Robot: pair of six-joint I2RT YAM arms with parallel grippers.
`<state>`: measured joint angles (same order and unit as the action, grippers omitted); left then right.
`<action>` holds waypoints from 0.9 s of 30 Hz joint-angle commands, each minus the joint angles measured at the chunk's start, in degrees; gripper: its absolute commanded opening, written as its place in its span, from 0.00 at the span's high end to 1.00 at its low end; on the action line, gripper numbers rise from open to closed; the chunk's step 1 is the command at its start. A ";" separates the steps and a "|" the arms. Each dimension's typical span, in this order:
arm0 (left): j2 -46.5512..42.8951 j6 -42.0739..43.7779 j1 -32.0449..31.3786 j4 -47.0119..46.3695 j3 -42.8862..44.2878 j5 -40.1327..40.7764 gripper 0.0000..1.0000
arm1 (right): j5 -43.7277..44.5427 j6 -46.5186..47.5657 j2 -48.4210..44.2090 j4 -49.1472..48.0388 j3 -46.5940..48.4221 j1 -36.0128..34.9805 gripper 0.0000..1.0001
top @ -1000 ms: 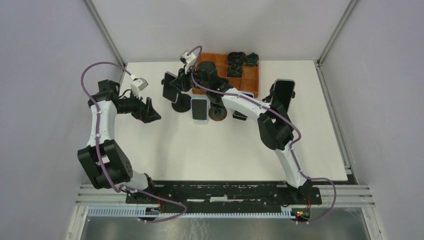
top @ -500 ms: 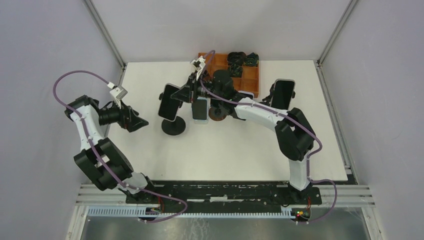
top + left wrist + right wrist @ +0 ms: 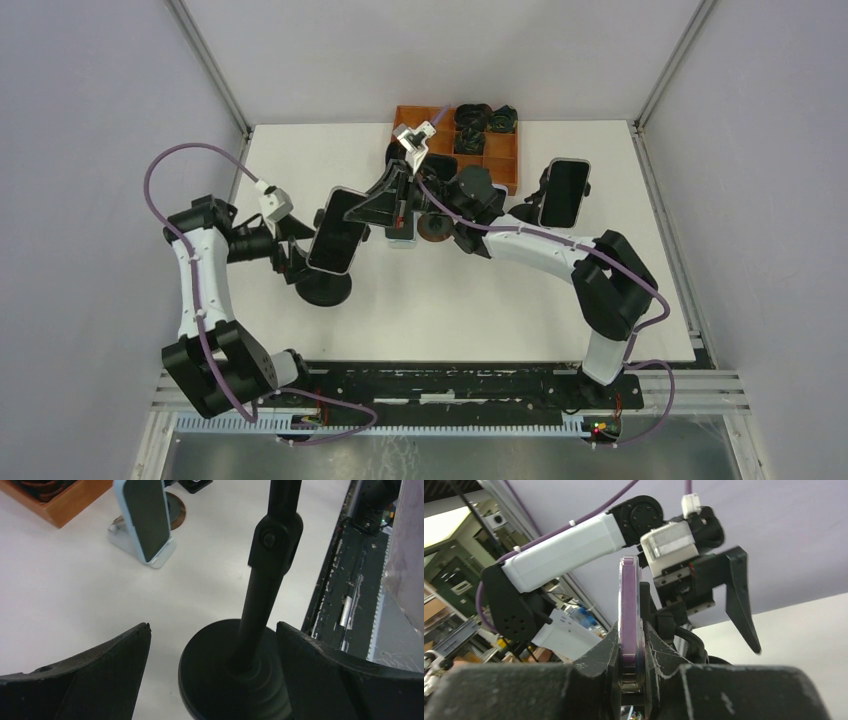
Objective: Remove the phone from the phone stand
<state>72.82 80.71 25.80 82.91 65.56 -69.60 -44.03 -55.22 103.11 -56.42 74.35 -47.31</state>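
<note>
A phone in a purple case sits tilted on a black phone stand with a round base, left of the table's middle. My right gripper is shut on the phone's right edge; the right wrist view shows the purple edge pinched between both fingers. My left gripper is open around the stand's pole, just above the base. The pole is nearer the right finger, and neither finger touches it.
A light blue phone leans on a silver stand just beyond, next to a brown disc. An orange compartment tray with dark coils is at the back. Another dark phone stands upright at the right.
The right gripper has carried the phone and its stand toward the near left. The left gripper swung back in and now straddles the stand's pole, still open.
</note>
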 commanded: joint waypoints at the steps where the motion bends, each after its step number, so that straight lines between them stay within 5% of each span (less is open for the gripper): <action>1: -2.86 2.52 -3.92 1.11 -1.01 -3.60 0.00 | -0.06 -6.21 -4.34 -14.97 1.15 -1.04 1.00; 16: -3.48 -0.81 -10.43 1.11 3.55 -9.84 0.07 | -0.28 -9.03 -4.16 -19.11 -1.53 -3.33 1.00; 27: -2.72 -1.12 -12.04 1.11 3.52 -10.02 0.48 | 2.26 -6.66 -5.84 -17.94 -5.25 -4.01 1.00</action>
<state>70.54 80.20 14.46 84.47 67.57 -76.23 -44.60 -61.17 102.26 -66.74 69.06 -50.19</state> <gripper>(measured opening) 0.585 0.204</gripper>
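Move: The stem of the phone stand, still clamped to the phone that the right hand pinches, lies about 7 cm to the right of the left hand, 2 cm back and 2 cm higher. The stand's base is some 5 cm right, 4 cm back and 8 cm below; the held phone about 10 cm right, 4 cm back and 12 cm above. The light-blue phone stands 20 cm right, 14 cm ahead, 16 cm below. From the right hand the stem is 7 cm left, 2 cm back, 12 cm below. The stem below the clamp is what the left hand goes for: it travels about 6 cm right while rising 3 cm and drifting slightly back, turning some 10 degrees clockwise, then starts closing its fingers around the stem from wide open to a bit over half. The right hand keeps its pinch on the phone and draws it about 4 cm back, rising slightly and sinking again. ##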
